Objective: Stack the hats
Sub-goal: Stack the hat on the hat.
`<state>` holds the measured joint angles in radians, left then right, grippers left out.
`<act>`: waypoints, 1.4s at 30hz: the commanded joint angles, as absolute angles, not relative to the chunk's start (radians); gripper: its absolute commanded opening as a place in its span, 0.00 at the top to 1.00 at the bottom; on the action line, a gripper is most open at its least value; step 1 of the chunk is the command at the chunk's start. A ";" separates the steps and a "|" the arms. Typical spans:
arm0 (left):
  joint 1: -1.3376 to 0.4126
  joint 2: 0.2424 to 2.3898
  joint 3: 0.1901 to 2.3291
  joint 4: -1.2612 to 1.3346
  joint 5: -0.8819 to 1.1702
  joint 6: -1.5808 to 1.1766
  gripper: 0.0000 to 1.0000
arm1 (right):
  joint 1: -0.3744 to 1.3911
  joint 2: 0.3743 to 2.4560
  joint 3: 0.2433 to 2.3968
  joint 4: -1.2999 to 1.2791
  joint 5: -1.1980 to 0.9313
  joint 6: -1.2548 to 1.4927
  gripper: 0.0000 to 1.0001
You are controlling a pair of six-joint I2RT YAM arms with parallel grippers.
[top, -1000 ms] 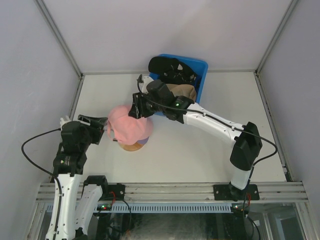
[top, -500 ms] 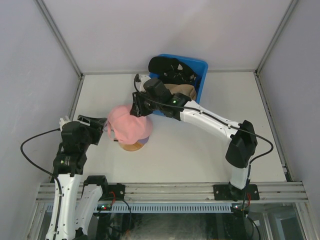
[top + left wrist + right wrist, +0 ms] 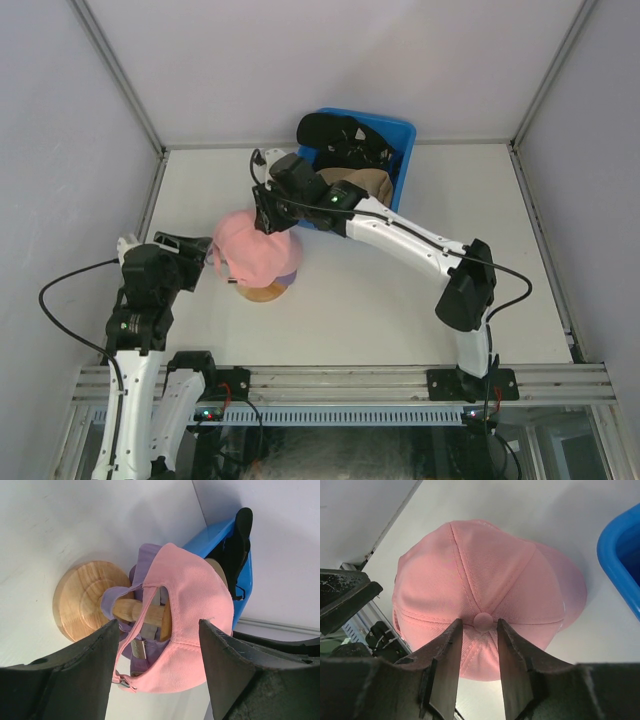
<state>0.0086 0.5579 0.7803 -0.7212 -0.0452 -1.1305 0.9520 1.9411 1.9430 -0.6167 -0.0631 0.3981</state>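
A pink cap sits on top of a lavender cap on the round wooden stand. My right gripper hovers over the pink crown. Its jaws are partly open, and the right gripper has a fingertip on each side of the top button; whether they press the fabric is unclear. My left gripper is partly open just left of the stand. In its own view the left gripper frames the pink cap's back strap without touching it. The lavender cap and the stand's base show beneath.
A blue bin at the back of the table holds a black cap and a tan cap. The bin's rim lies close to the right of the stand. Walls enclose the table on three sides.
The right arm has reached further left over the stand and its jaws have narrowed. The pink cap has shifted slightly left. The left arm has not moved.
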 commanded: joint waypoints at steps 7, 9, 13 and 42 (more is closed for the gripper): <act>0.006 0.566 0.769 -0.712 -0.067 -1.079 0.31 | 0.973 2.012 2.061 -0.709 -0.026 0.346 0.76; 0.006 0.568 0.766 -0.710 -0.069 -1.077 0.31 | 0.973 2.011 2.062 -0.714 -0.019 0.344 0.82; 0.006 0.572 0.768 -0.706 -0.072 -1.073 0.31 | 0.972 1.996 2.062 -0.712 -0.006 0.337 0.89; 0.005 0.566 0.737 -0.753 -0.079 -1.032 0.37 | 0.952 1.887 2.059 -0.658 -0.061 0.375 1.00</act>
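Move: The pink hat, over the purple hat on the wooden stand, has its button right at the right hand's fingertips. The hat's middle lies about 3 cm back, 2 cm left and 4 cm below that hand, the purple hat's some 4 cm back, 2 cm left and 8 cm below. The blue box is roughly 16 cm ahead, 17 cm right and 18 cm lower. From the left hand the pink hat's middle is about 10 cm right, 3 cm ahead and 2 cm lower. Easing barely half a centimetre forward and left, the right hand shuts its part-open fingers on the button atop the pink hat and pinches it. It pauses there with the grip kept, then draws straight up some 1.5 cm, its wrist nearly unturned. Beside the hat's strap side the empty left hand sinks about 1 cm, fingers still wide. ##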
